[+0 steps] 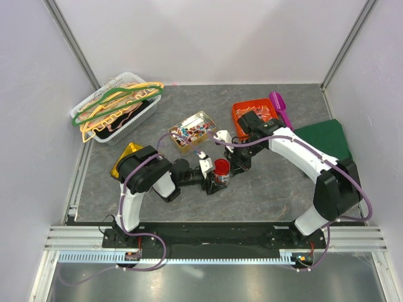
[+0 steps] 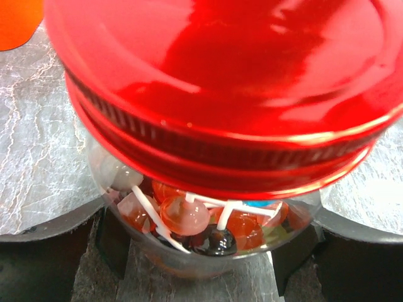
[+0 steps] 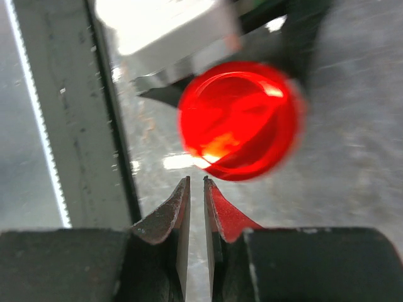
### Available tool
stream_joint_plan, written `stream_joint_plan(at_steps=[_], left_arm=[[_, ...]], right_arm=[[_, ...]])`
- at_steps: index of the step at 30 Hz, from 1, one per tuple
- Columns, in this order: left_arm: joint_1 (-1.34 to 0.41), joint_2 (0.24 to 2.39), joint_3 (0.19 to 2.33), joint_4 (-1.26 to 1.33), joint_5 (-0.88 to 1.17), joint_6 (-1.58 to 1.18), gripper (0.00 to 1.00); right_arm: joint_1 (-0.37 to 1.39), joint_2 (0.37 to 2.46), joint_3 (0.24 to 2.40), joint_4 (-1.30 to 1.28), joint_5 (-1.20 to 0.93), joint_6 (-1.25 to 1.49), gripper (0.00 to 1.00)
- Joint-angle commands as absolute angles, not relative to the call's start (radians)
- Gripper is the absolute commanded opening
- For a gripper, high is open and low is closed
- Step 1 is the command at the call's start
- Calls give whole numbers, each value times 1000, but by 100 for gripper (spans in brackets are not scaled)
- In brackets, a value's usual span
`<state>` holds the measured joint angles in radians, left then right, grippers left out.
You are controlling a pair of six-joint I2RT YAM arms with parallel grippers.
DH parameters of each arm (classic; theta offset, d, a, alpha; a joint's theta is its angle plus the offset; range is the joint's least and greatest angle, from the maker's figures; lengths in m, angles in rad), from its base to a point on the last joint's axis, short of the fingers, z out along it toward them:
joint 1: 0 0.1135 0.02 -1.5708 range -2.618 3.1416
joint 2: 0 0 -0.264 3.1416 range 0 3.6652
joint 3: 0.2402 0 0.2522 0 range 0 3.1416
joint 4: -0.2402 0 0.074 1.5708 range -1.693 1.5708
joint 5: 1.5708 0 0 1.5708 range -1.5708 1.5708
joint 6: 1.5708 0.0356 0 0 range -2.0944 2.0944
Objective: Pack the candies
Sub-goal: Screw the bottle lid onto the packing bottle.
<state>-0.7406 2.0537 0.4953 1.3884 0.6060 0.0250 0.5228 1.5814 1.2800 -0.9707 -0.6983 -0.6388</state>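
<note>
A clear jar (image 1: 220, 177) with a round red lid (image 1: 221, 166) stands mid-table. My left gripper (image 1: 213, 179) is shut on the jar's body; its dark fingers (image 2: 110, 242) flank the glass. In the left wrist view the lid (image 2: 220, 82) fills the top, and candies (image 2: 208, 220), orange, pink and dark balls on white sticks, show through the glass. More candies (image 1: 192, 130) lie in a small tray behind. My right gripper (image 1: 235, 165) hovers just right of the lid (image 3: 238, 119), its tips (image 3: 196, 182) nearly together with only a thin slit and nothing between them.
An orange tub (image 1: 250, 112) and a purple scoop (image 1: 280, 107) sit at the back right, with a green cloth (image 1: 324, 135) beside them. A white basket of hangers (image 1: 116, 107) stands back left, and a yellow object (image 1: 126, 157) lies by the left arm.
</note>
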Motion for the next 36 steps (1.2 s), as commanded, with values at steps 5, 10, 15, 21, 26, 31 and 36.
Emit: stream_joint_plan(at_steps=[5, 10, 15, 21, 26, 31, 36], left_arm=[[-730, 2059, 492, 1663, 560, 32, 49], [-730, 2059, 495, 1663, 560, 29, 50], [-729, 2059, 494, 1661, 561, 31, 50], [-730, 2059, 494, 1661, 560, 29, 49], [-730, 2060, 495, 1661, 560, 29, 50], [-730, 2060, 495, 1663, 561, 31, 49], [-729, 2060, 495, 1663, 563, 32, 50]], right_arm=[[569, 1568, 1288, -1022, -718, -630, 21], [494, 1505, 1353, -1029, -684, -641, 24], [492, 1543, 1393, -922, -684, -566, 36], [499, 1673, 1448, -836, -741, -486, 47], [522, 1747, 1506, -813, -753, -466, 53], [546, 1781, 1531, -815, -767, -466, 53], [564, 1792, 1517, -815, -778, -471, 48]])
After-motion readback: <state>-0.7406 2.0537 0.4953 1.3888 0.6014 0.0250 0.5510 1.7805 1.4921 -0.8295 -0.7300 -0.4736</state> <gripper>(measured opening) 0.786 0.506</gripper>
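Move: The lid sits on the bottle roughly 4 cm to the right hand's left, 2 cm ahead and 2 cm below its hand point; the nearly shut fingertips are beside its right, near edge. The tan candy box is about 20 cm ahead and 15 cm left of the right hand, the orange basket some 26 cm ahead and 8 cm right, both about 13 cm lower. From the left hand, the lid is straight above, around 8 cm up. The left hand keeps its hold on the bottle and stays still. Close beside the lid's right edge, the right hand runs back about 3 cm, then lifts and swings some 8 cm forward and 5 cm left around to the lid's far side, coming down again there as its nearly shut fingers open to about half. ##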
